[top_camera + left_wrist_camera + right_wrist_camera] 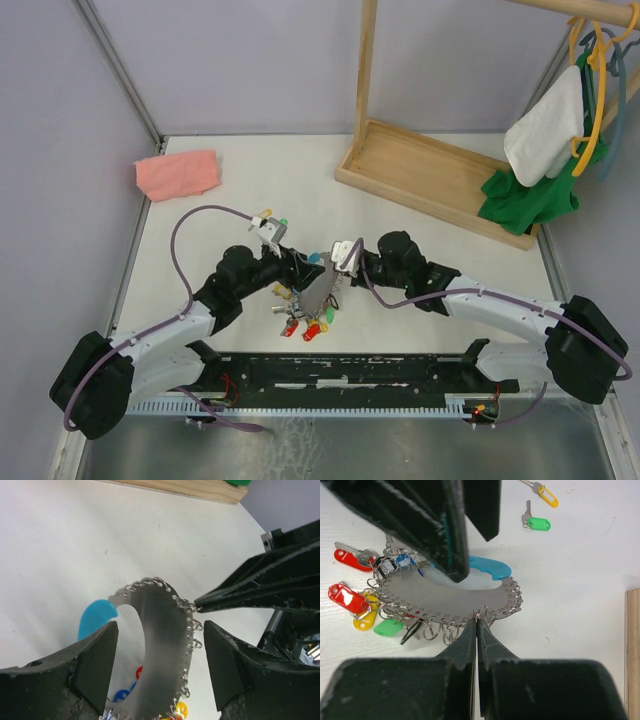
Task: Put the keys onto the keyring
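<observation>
The keyring is a grey curved plate [445, 597] edged with small wire rings, carrying a light-blue tag [490, 569] and several coloured keys. It is tilted up off the table [318, 290]. My right gripper [476, 621] is shut on one small ring at the plate's rim. My left gripper [160, 627] is open, its fingers [97, 655] standing either side of the plate [160, 650] without touching it. Two loose keys lie on the table beyond: one yellow-headed [545, 495], one green-headed [537, 524]. In the top view they lie behind the left wrist [265, 213].
A pink cloth [178, 173] lies at the back left. A wooden rack base [430, 175] stands at the back right, with a white cloth [545, 125] and a green garment [530, 195] on hangers. Red [347, 560], yellow and green tagged keys hang from the plate's near end.
</observation>
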You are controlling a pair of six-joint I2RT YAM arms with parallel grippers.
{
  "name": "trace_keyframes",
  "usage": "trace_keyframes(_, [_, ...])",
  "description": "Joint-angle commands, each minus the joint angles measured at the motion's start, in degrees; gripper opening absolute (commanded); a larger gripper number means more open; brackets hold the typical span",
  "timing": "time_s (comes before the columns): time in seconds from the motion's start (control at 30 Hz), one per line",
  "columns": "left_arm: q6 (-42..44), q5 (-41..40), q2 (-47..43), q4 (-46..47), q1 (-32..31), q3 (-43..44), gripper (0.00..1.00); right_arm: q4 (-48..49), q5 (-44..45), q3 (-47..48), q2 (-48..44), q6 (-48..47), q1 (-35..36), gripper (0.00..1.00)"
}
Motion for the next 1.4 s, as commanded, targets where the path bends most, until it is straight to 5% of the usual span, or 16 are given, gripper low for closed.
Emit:
trace_keyframes(0.0, [3.6,-2.0,2.2,6.1,1.3,0.5,0.73,-0.6,-2.7,3.2,0.1,-4.0,-0.1,0.01])
trace_keyframes(0.17, [14.9,0.5,3.9,12.1,1.4,-1.2,0.75,-2.2,-4.2,4.2,0.6,-8.0,-0.1,0.01])
trace_keyframes(0.4, [31.7,3.3,6.2,32.8,1.4,-9.2,0.78,-5.0,-6.0,5.5,0.9,-12.6,-0.1,0.01])
trace_keyframes(0.73, [46.6,17.7,14.4,33.1,1.4,-5.3,0.63,-7.8,-8.4,7.0,0.9,-14.0,-0.1,0.01])
trace_keyframes(1.03, [48.7,24.9,15.5,30.4,1.4,-2.8,0.46,-8.0,-8.9,6.8,1.2,-14.4,-0.1,0.01])
trace_keyframes(1.37, [50.6,27.8,17.0,24.7,1.3,-0.8,0.42,-7.6,-9.5,6.7,0.9,-14.3,-0.1,0.01])
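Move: The wire loop on the keyring's metal edge lies about 4 cm to the right of the left hand, level with it front to back and 2 cm lower. It is already pinched in the shut right fingertips, so 0 cm from that hand. From the left hand, the keyring's blue handle is about 1 cm ahead, 1 cm right and 5 cm down. The red key tags sit some 14 cm back, 4 cm left and 7 cm down. The right fingers keep their pinch on the wire loop, easing back 1.5 cm and swinging about 15 degrees counter-clockwise. The left hand noses forward, then comes down and back and moves in rightward some 3 cm towards the loop, rising slightly late on. It rolls about 50 degrees clockwise as seen along its fingers and narrows its jaws to roughly half, so that they straddle the loop without closing. ##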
